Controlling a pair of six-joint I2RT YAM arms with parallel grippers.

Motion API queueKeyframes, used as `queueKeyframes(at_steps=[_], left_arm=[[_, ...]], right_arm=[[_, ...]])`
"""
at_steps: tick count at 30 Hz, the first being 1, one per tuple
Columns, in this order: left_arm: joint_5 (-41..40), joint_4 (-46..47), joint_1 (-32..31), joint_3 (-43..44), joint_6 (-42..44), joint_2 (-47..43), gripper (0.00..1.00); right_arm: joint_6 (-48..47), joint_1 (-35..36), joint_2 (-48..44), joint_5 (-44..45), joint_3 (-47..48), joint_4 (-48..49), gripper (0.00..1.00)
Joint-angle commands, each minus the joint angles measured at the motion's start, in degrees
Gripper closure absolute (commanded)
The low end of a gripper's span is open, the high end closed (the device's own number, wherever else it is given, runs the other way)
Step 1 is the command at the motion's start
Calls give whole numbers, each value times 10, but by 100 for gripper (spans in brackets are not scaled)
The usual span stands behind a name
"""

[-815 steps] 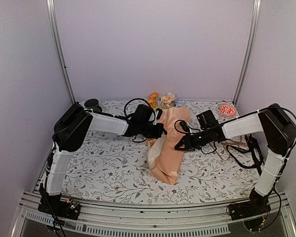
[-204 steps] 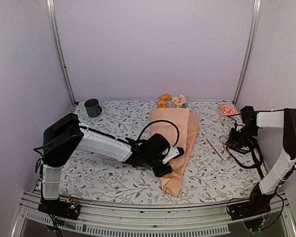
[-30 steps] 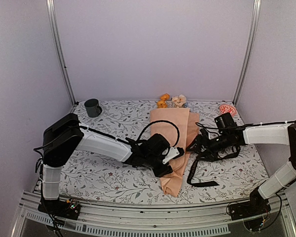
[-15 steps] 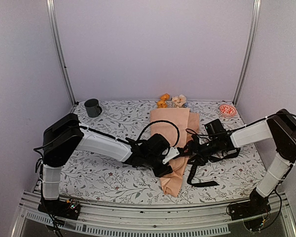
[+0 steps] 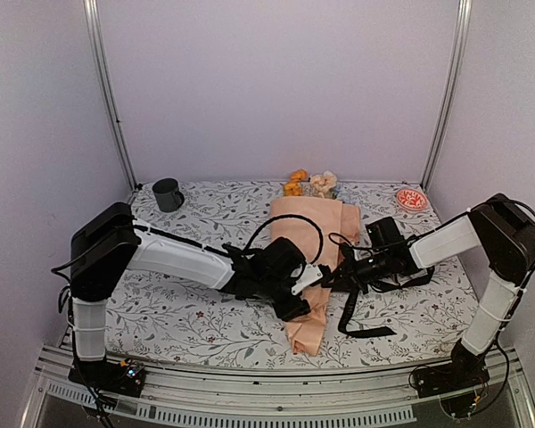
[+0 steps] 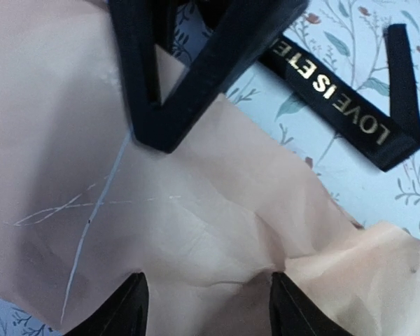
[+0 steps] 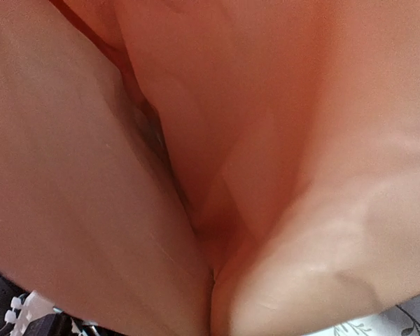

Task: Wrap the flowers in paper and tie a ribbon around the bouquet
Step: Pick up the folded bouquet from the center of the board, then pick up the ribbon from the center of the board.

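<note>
The bouquet (image 5: 305,227) lies along the table as a peach-orange paper (image 6: 196,210) cone. The flowers (image 5: 308,183) stick out of its far end. My left gripper (image 5: 308,285) is open around the cone's lower part, and the paper bulges between its two black fingertips (image 6: 136,308). My right gripper (image 5: 333,272) is pressed against the cone's right side. Its fingers are hidden, and the right wrist view shows only paper (image 7: 266,140). The black ribbon (image 5: 346,308) with gold lettering (image 6: 336,98) hangs from beside the right gripper onto the table. I cannot tell whether that gripper pinches it.
A dark mug (image 5: 167,193) stands at the back left and a small red dish (image 5: 411,198) at the back right. The floral table cover (image 5: 187,303) lies under everything. Metal frame posts (image 5: 107,89) rise at both back corners.
My right gripper has moved left up against the bouquet and shut. The cone's narrow end has shifted slightly left. The ribbon's tail stays on the table.
</note>
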Motion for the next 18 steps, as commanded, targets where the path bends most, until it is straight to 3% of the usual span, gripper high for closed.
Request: queueKeyframes(at_steps=[1,6,12,18], left_arm=[[51,-34,-24,32,18,-77,35],[133,-53,-36,110,-2,-35,30],[129,-126,-47,216,-27,66,28],[108,-107,-99,229,102,95,18]], right_arm=[[-3,2,12,-16,27,26,99],[-22,1,23,-11,54,3,99],[-52,-7,33,-12,82,-23,99],[-93,-12,54,-10,125,-74,99]])
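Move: The left hand hovers on the folded bouquet's stem part, its paper tip about 4 cm back and 1 cm to the right. The black ribbon's bend lies some 10 cm to its right, 4 cm back and 2 cm below; the ribbon's loops lie some 24 cm right and 8 cm ahead. The right hand already grips the bouquet's paper, whose middle is about 5 cm ahead and 3 cm left of that hand. Keeping its shut pinch on the bouquet's paper, the right hand draws it forward about 3 cm, up and a little left. Meanwhile the left hand leaves the stem part, arcs up some 9 cm and over to the right, also easing back, then sinks about 6 cm towards the black ribbon's bend, fingers opening wider and the wrist turning roughly 15 degrees clockwise. ##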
